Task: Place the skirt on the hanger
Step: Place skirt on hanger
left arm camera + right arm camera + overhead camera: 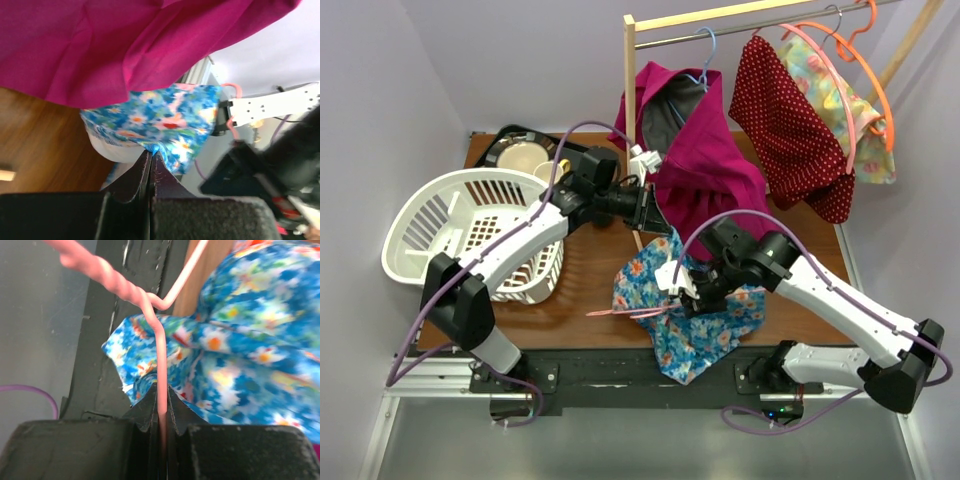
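Observation:
The skirt (695,310) is blue floral cloth, bunched near the table's front edge and hanging over it. My left gripper (660,222) is shut on its upper edge and holds that edge raised. In the left wrist view the left gripper (151,154) pinches a fold of the skirt (165,117). The hanger (620,313) is thin pink wire that pokes out leftward from the cloth. My right gripper (692,292) is shut on it. In the right wrist view the hanger's wire (159,340) runs straight between the shut jaws of the right gripper (161,390), with the skirt (250,350) behind.
A white laundry basket (470,230) stands at the left of the wooden table (590,270). A dark tray (498,146) with a plate sits behind it. On the rack at the back hang a magenta garment (705,160), a red dotted one (795,130) and a floral one (850,100).

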`<state>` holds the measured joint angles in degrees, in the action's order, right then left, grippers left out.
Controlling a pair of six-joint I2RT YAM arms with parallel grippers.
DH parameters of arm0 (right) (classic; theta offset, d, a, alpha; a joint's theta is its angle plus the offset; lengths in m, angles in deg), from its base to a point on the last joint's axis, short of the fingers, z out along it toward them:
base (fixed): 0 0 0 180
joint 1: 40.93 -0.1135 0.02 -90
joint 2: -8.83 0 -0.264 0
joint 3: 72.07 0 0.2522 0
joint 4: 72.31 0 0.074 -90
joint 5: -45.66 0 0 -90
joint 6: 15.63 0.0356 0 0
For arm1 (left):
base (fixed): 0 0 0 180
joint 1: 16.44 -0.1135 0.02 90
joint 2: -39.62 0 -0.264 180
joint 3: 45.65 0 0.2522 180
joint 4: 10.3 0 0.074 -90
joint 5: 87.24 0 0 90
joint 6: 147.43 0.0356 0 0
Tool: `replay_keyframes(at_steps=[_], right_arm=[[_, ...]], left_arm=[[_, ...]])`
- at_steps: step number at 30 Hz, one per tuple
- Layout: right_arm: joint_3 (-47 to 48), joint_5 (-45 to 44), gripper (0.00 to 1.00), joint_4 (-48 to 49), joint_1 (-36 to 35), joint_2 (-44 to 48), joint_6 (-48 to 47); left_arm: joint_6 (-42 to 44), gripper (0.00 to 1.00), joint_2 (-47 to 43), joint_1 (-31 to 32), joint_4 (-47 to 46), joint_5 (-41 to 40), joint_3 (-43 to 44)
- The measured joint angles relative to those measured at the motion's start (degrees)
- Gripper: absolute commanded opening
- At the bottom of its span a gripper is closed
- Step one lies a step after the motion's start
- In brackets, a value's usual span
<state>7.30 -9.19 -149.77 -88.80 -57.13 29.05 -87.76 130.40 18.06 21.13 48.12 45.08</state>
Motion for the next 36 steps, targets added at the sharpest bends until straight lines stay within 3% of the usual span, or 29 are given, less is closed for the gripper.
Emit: replay_keyframes(at_steps=[5,10,11,12,14,15,18,26,32,36], right_arm=[[5.7,0.3,0.00,-1.5,-0.1,1.2,0.4],[11.7,2.3,0.00,-3.5,-0.1,2.7,0.5],[12.4,2.9,0.00,-3.6,-0.1,2.7,0.8],[12.8,3.6,0.00,-3.7,-0.1,2.7,1.0],[13.5,4.9,0.00,-4.5,-0.1,2.6,1.8],[13.8,5.2,0.00,-4.9,0.0,2.6,2.2],[15.3,6.6,0.00,-6.1,1.3,2.6,3.6],[17.0,11.4,0.00,-5.5,10.0,4.5,9.7],[17.0,13.0,0.00,-3.5,13.9,4.4,14.9],[16.5,12.4,0.00,-3.8,14.3,4.3,16.0]], left_arm=[[4.5,0.00,-0.1,-2.4,2.7,-1.3,-1.5],[5.5,0.18,-0.5,-8.1,4.3,-3.2,-7.3],[5.4,0.26,-0.5,-8.7,4.8,-3.7,-7.6],[5.5,0.44,-0.6,-8.9,4.9,-4.2,-7.6],[5.8,0.57,-1.6,-8.9,5.2,-6.5,-7.5],[5.9,0.69,-2.7,-9.0,6.1,-8.2,-7.2],[6.9,0.79,-8.9,-9.3,8.8,-16.2,-6.2],[7.3,0.80,-41.1,-10.1,9.4,-33.8,-8.0],[1.1,0.84,-62.4,-10.1,6.1,-30.0,-29.2],[-4.7,0.86,-65.6,-10.1,7.8,-28.4,-38.2]])
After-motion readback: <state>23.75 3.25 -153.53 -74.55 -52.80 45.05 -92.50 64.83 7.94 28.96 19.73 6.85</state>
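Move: The floral skirt's edge is already pinched in the left fingers, while the right fingers hold the pink hanger. From the left hand, the hanger's left end is about 17 cm left, 18 back and 6 lower; the hanging magenta skirt is some 10 ahead, 9 right and slightly higher, and the dark mug about 6 ahead, 16 left and 15 lower. From the right hand, the floral skirt's middle is roughly 4 cm back, level sideways and 8 lower. The floral skirt's pinched edge is drawn left and down with a little forward, some 7 cm each in the first two, before the left fingers open wide and let go. The empty left hand then arcs up and farther left, comes back and down towards the hanger's left end and turns counter-clockwise, while the right hand keeps its pinch and lifts the hanger about 12 cm, tilting and turning clockwise. ##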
